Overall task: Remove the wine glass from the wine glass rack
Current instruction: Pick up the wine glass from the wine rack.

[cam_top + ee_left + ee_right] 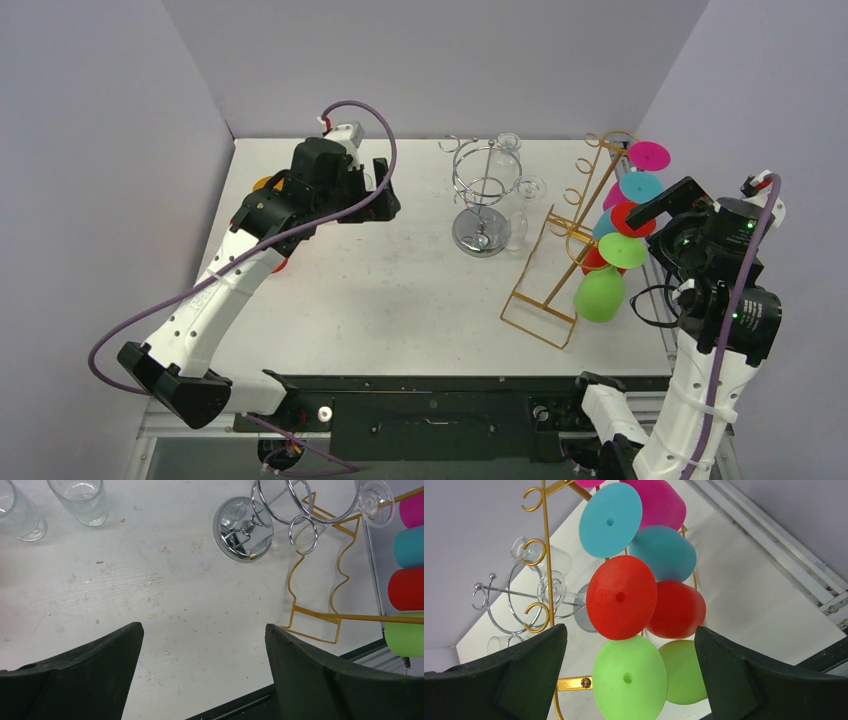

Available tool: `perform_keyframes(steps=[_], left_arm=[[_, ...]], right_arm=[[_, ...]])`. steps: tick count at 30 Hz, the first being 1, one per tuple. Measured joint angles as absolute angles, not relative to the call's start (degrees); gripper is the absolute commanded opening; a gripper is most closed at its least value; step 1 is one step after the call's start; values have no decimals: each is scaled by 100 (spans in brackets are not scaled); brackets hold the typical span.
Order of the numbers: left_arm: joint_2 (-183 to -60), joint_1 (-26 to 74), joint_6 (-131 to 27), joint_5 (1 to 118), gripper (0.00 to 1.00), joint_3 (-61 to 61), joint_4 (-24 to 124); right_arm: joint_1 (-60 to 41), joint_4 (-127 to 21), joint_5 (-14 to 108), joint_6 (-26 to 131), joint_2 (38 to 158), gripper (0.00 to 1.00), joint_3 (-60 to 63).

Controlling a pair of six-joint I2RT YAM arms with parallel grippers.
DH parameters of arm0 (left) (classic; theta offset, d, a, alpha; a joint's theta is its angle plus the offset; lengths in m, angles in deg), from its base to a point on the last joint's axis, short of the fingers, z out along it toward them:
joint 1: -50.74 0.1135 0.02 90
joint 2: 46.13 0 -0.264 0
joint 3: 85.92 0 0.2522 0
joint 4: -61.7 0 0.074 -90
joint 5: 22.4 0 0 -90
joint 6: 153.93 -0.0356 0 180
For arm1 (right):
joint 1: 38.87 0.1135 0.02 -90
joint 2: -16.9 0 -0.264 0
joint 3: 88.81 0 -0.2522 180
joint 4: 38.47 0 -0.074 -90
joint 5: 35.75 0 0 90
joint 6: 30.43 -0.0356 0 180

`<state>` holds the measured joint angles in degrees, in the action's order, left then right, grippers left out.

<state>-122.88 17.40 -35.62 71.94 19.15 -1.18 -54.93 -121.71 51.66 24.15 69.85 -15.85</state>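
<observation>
A gold wire wine glass rack [545,290] stands at the right of the table. Pink [649,155], teal [640,186], red [628,218] and green [600,293] plastic wine glasses hang on it by their stems. My right gripper [645,232] is open beside them. In the right wrist view the green glass's round foot [630,677] lies just ahead, between the spread fingertips of the right gripper [630,632], untouched, with the red foot [621,597] above it. My left gripper [388,195] hovers open over the table at the back left, nothing between its fingers [115,650].
A chrome rack [482,190] with clear wine glasses [530,190] stands at the middle back, close to the gold rack's left side. Two clear tumblers [82,500] stand near the left arm. Walls close in on the left, back and right.
</observation>
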Motion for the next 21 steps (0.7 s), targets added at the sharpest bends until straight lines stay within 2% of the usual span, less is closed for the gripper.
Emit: perform_keyframes(steps=[9,15,21], left_arm=[[-12085,1654,-3522,6871,89,1499,192],[-11928,1637,-3501,6576,90,1244,411],[-11827,1632,-3498,6355,90,1043,592]], right_arm=[[-6052,-12103,4589,2113,6620,79,-1051],[-6183,-12153,4618,1880,6137,59,-844],[-6216,-12138,4598,1578,5896,49,-562]])
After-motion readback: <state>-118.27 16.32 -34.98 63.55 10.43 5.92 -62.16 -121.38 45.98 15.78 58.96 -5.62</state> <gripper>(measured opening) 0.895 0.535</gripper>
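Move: The green wine glass hangs base up on the gold rack, about 4 cm left of my right hand, some 5 cm below it and only 1 cm ahead. The red glass hangs 4 cm farther out than the green one and slightly higher, the cyan one about 8 cm beyond the green and higher again. From my left hand the green glass lies roughly 39 cm to the right, 9 cm back and about level. I lower my empty right hand slightly and then ease it back about 3 cm, rolling some 10 degrees so its left side rises and narrowing the wide-open fingers to roughly half, to bring them in on the green glass around its stem. Meanwhile I draw my left hand, still open, back and to the right, turning slightly clockwise. ##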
